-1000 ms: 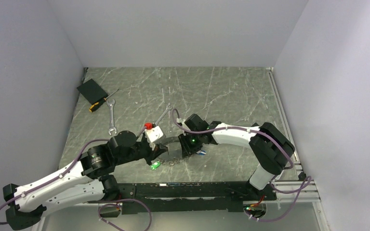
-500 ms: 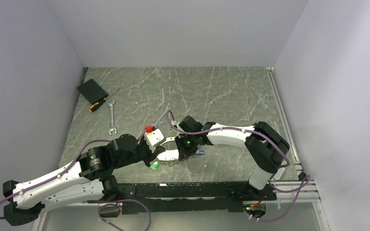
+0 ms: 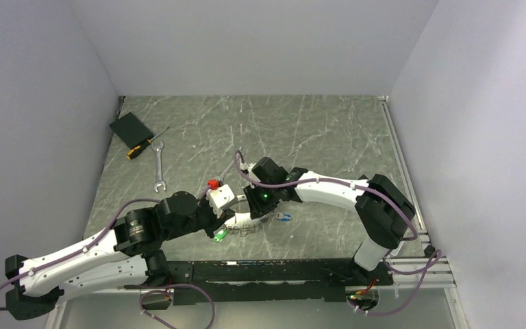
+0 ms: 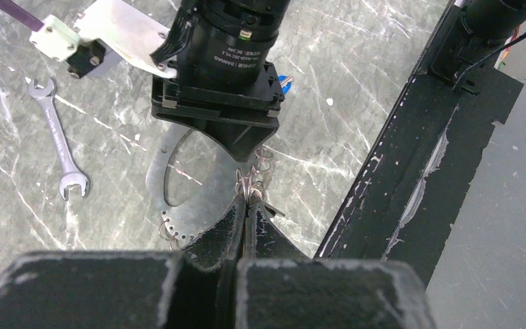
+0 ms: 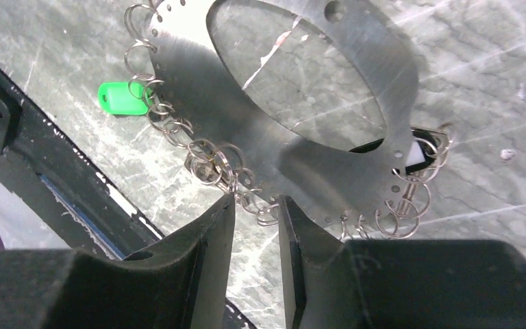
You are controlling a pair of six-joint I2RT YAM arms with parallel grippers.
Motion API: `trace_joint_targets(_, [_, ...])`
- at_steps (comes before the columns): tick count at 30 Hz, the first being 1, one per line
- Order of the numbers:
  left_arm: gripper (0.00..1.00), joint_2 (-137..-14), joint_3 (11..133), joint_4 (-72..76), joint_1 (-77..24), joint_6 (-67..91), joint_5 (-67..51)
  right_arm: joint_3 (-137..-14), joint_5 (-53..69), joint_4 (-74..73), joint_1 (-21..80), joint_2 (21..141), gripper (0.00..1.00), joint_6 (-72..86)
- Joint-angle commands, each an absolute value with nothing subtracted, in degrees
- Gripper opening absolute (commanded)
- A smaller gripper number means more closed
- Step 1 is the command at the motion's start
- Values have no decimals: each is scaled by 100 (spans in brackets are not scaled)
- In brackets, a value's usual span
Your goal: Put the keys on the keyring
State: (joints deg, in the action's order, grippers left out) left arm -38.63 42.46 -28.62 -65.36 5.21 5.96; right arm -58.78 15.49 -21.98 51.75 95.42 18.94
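The keyring (image 5: 198,103) is a flat silvery oval plate with several small wire rings along its rim; it shows too in the left wrist view (image 4: 205,199) and the top view (image 3: 243,221). My left gripper (image 4: 248,202) is shut above those small rings at the plate's edge. My right gripper (image 5: 255,203) is open, its tips at the rim with a loose wire ring between them. A green key (image 5: 120,98) lies just outside the rim (image 3: 220,236). A blue key (image 4: 284,81) lies behind the right wrist (image 3: 285,218). A black-headed key (image 5: 411,154) sits at the plate's far rim.
A silver spanner (image 3: 159,166) lies at the left, also in the left wrist view (image 4: 58,140). A yellow-handled screwdriver (image 3: 144,145) and a black pad (image 3: 131,127) lie at the back left. The black base rail (image 4: 411,171) runs close beside both grippers.
My right gripper has moved left, closer to the left gripper and over the keyring. The left gripper has stayed in place, still shut. More of the plate shows in the top view.
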Motion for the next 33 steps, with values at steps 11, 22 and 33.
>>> trace_joint_targets(11, [0,-3968,4578,-2848,-6662,535,658,-6092,987,-2652,5697,9621,37,2367])
trace_joint_targets(22, [0,-3837,4557,-2817,-6715,563,640,-4865,778,-1203,5915,9069,54,1685])
trace_joint_targets(33, [0,-3736,4691,-3189,-6732,622,893,-3733,523,204,5921,8198,64,1647])
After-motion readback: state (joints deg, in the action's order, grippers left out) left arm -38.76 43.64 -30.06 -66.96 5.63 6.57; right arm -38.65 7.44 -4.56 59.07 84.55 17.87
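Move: The ring on the keyring's back edge, just right of the crowded ring cluster, sits about 2 cm back, 1 cm right and 4 cm below the right hand. From that hand, the blue key is roughly 8 cm right and 1 cm ahead, the black key about 7 cm ahead and 5 cm right, and the green key tag some 13 cm left and 4 cm back. From the left hand the same ring lies about 4 cm ahead, 9 cm right and 20 cm below. Near the keyring's back-edge rings, the right hand draws back about 4 cm, then sinks some 3 cm towards the ring and slips about 2 cm right, its fingers swinging roughly 10 degrees outward, away from the base. Meanwhile the part-open fingers spread to about two-thirds, ending on either side of the ring without gripping it. ##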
